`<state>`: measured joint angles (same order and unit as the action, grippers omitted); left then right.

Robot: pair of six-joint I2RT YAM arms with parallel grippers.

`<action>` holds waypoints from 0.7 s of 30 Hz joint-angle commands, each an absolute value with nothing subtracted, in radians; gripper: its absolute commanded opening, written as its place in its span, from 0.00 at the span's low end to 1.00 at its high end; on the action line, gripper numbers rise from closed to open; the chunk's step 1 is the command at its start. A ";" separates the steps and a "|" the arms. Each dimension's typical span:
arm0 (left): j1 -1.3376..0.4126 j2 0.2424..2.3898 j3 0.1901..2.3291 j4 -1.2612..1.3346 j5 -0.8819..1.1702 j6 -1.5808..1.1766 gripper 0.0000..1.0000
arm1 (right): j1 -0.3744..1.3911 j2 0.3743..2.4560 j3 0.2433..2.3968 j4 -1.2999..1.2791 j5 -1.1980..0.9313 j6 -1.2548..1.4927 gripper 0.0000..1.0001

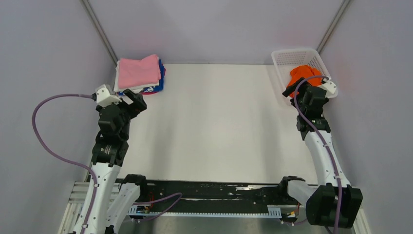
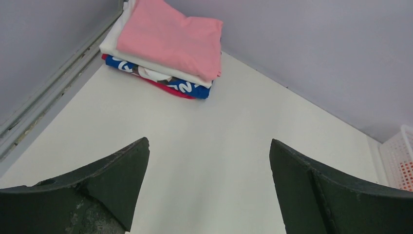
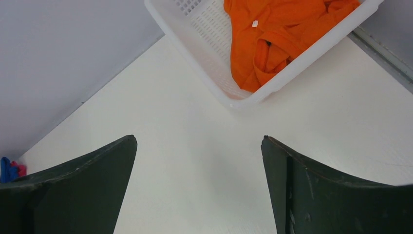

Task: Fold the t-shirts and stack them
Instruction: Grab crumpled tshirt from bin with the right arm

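A crumpled bright orange t-shirt (image 1: pixel 303 74) lies in the white mesh basket (image 1: pixel 287 57) at the back right; it also shows in the right wrist view (image 3: pixel 272 34). A stack of folded shirts sits at the back left, with a pink shirt (image 1: pixel 140 70) on top, a white shirt (image 2: pixel 146 66) under it and a blue printed shirt (image 2: pixel 187 87) below. My left gripper (image 1: pixel 136 100) is open and empty, just in front of the stack. My right gripper (image 1: pixel 292 91) is open and empty, just in front of the basket's near edge.
Grey walls close in the white table (image 1: pixel 214 126) on the left, back and right. The basket (image 3: pixel 204 29) stands against the right wall. A black rail (image 1: pixel 204 192) runs along the near edge between the arm bases.
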<state>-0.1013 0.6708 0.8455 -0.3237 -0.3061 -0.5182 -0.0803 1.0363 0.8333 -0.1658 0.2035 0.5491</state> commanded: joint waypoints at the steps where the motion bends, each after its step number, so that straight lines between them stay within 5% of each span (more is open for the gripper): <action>1: -0.101 0.662 0.855 -0.308 -0.337 -0.537 1.00 | -0.084 1.150 1.009 -0.153 0.247 0.377 1.00; 7: -0.101 0.669 0.844 -0.308 -0.387 -0.568 1.00 | -0.181 1.547 1.419 -0.394 0.142 0.357 1.00; 21: -0.102 0.730 0.847 -0.319 -0.409 -0.636 1.00 | -0.270 2.336 2.172 -0.510 0.322 0.396 1.00</action>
<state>-0.1013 0.7124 0.8440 -0.3286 -0.4026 -0.5930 -0.2646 2.2318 2.0274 -0.4683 0.2394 0.3920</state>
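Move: From the right gripper, the crumpled orange t-shirt lies about 18 cm ahead, 11 cm to the right and some 19 cm lower. It is inside the white bin, whose middle is roughly 20 cm ahead, 12 cm right and 17 cm down; the bin's near left rim corner is about 6 cm ahead, 2 cm left and 12 cm below. From the left gripper the orange shirt is some 25 cm ahead, 75 cm right and 27 cm down. Swing the right gripper quickly over the bin's near rim, about 22 cm forward and 14 cm to the right, arching up slightly first, then dropping towards the orange shirt to finish some 8 cm lower than it started. Tip the fingers about 20 degrees further down on the way, keeping them wide open and stopping short of the cloth. ##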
